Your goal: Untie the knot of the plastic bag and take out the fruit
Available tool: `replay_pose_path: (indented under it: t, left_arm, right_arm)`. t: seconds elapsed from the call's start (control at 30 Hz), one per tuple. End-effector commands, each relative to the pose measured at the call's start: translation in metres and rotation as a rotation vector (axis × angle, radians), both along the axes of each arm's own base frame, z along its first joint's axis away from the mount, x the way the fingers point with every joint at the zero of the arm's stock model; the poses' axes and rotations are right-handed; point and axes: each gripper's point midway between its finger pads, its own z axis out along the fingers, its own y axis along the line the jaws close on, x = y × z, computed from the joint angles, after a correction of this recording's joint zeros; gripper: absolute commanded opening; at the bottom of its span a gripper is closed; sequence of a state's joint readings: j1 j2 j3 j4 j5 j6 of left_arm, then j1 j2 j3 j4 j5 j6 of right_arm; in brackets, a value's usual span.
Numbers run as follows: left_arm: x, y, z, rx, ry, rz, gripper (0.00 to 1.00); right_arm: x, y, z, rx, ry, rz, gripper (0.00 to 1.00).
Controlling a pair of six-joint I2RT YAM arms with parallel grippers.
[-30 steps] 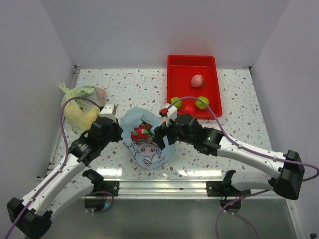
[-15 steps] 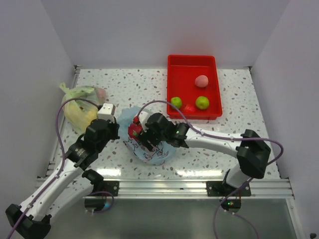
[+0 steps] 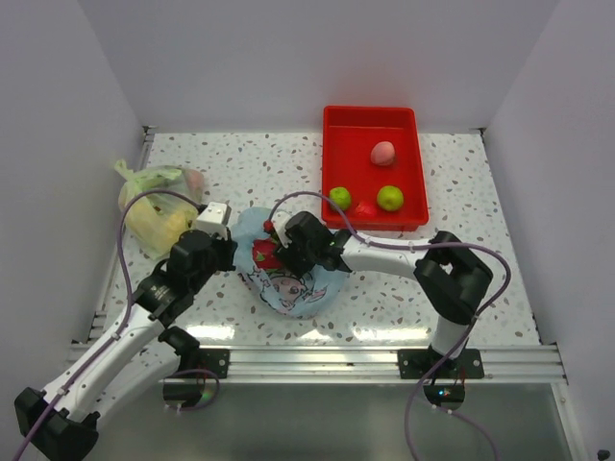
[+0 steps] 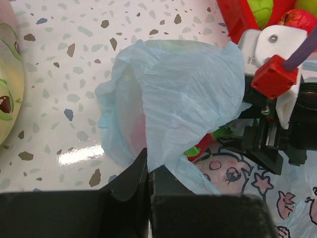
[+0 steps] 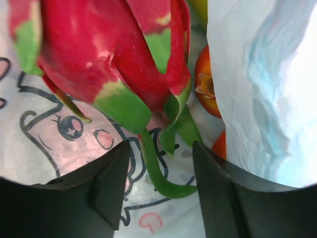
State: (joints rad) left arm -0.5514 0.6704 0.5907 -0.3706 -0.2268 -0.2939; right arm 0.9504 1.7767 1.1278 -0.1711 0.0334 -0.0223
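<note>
The light blue plastic bag (image 3: 288,283) (image 4: 188,89) lies mid-table with its mouth held open; the knot is out of view. My left gripper (image 3: 233,253) (image 4: 148,168) is shut on the bag's left rim. My right gripper (image 3: 273,252) (image 5: 161,171) reaches into the mouth with its jaws apart on either side of the green leaf tips of the pink dragon fruit (image 3: 262,255) (image 5: 99,54), not pressing them. An orange fruit (image 5: 205,87) lies beside the dragon fruit inside the bag. More fruit sits in the red tray (image 3: 336,144): a peach (image 3: 382,153), a red one and two green ones (image 3: 339,198) (image 3: 389,198).
A yellow-green bag (image 3: 154,206) holding yellow fruit lies at the left, close to the left arm. The red tray stands behind and to the right of the blue bag. White walls enclose the table on three sides.
My right gripper has moved left into the bag's mouth onto the dragon fruit, and its jaws have narrowed. The left gripper has kept its hold on the bag's rim.
</note>
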Motion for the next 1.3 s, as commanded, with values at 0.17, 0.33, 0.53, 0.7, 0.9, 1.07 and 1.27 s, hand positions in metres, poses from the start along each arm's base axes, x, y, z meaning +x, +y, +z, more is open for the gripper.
replay_pose_path:
  t: [0.17, 0.33, 0.53, 0.7, 0.9, 1.07, 1.27]
  left_arm:
    - [0.007, -0.007, 0.014, -0.014, -0.055, -0.033, 0.00]
    - [0.008, -0.008, 0.013, -0.012, -0.053, -0.034, 0.00]
    - [0.008, -0.008, 0.013, -0.012, -0.052, -0.039, 0.00]
    - [0.008, -0.008, 0.013, -0.013, -0.055, -0.038, 0.00]
    - [0.008, -0.008, 0.012, -0.012, -0.052, -0.037, 0.00]
    - [0.009, -0.008, 0.012, -0.012, -0.052, -0.036, 0.00]
    - [0.009, -0.007, 0.011, -0.009, -0.046, -0.034, 0.00]
  right_arm:
    - [-0.004, 0.020, -0.008, 0.058, 0.024, 0.068, 0.43]
    - [-0.011, 0.025, 0.008, 0.119, 0.031, 0.095, 0.06]
    - [-0.023, 0.024, 0.047, 0.191, 0.012, 0.124, 0.00]
    - [-0.039, 0.015, 0.077, 0.240, -0.005, 0.149, 0.00]
    - [-0.061, -0.002, 0.107, 0.287, -0.007, 0.179, 0.00]
    - [-0.079, -0.008, 0.146, 0.383, -0.004, 0.207, 0.00]
    - [-0.090, -0.009, 0.177, 0.470, -0.025, 0.247, 0.00]
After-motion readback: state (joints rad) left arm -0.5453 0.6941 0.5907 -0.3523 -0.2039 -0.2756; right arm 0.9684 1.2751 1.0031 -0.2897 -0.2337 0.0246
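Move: The dragon fruit lies in the open bag, its middle some 6 cm left of the right hand, about 1 cm ahead and 1 cm lower, with its green stem and leaves reaching between the right fingers. A tomato sits roughly 5 cm ahead of this hand, 1 cm left and 3 cm lower. The bag rim in the left fingers is about 13 cm left, 2 cm back and 10 cm up. From the left hand the dragon fruit is around 7 cm right, 3 cm ahead and 11 cm below. The dragon fruit's green stem end is pinched by the right hand, which sinks about 2 cm with fingers closing fully, then lifts some 15 cm while drawing about 8 cm back and slightly right, its fingers swinging up some 20 degrees towards level. The left hand stays put and keeps its pinch on the bag rim. ##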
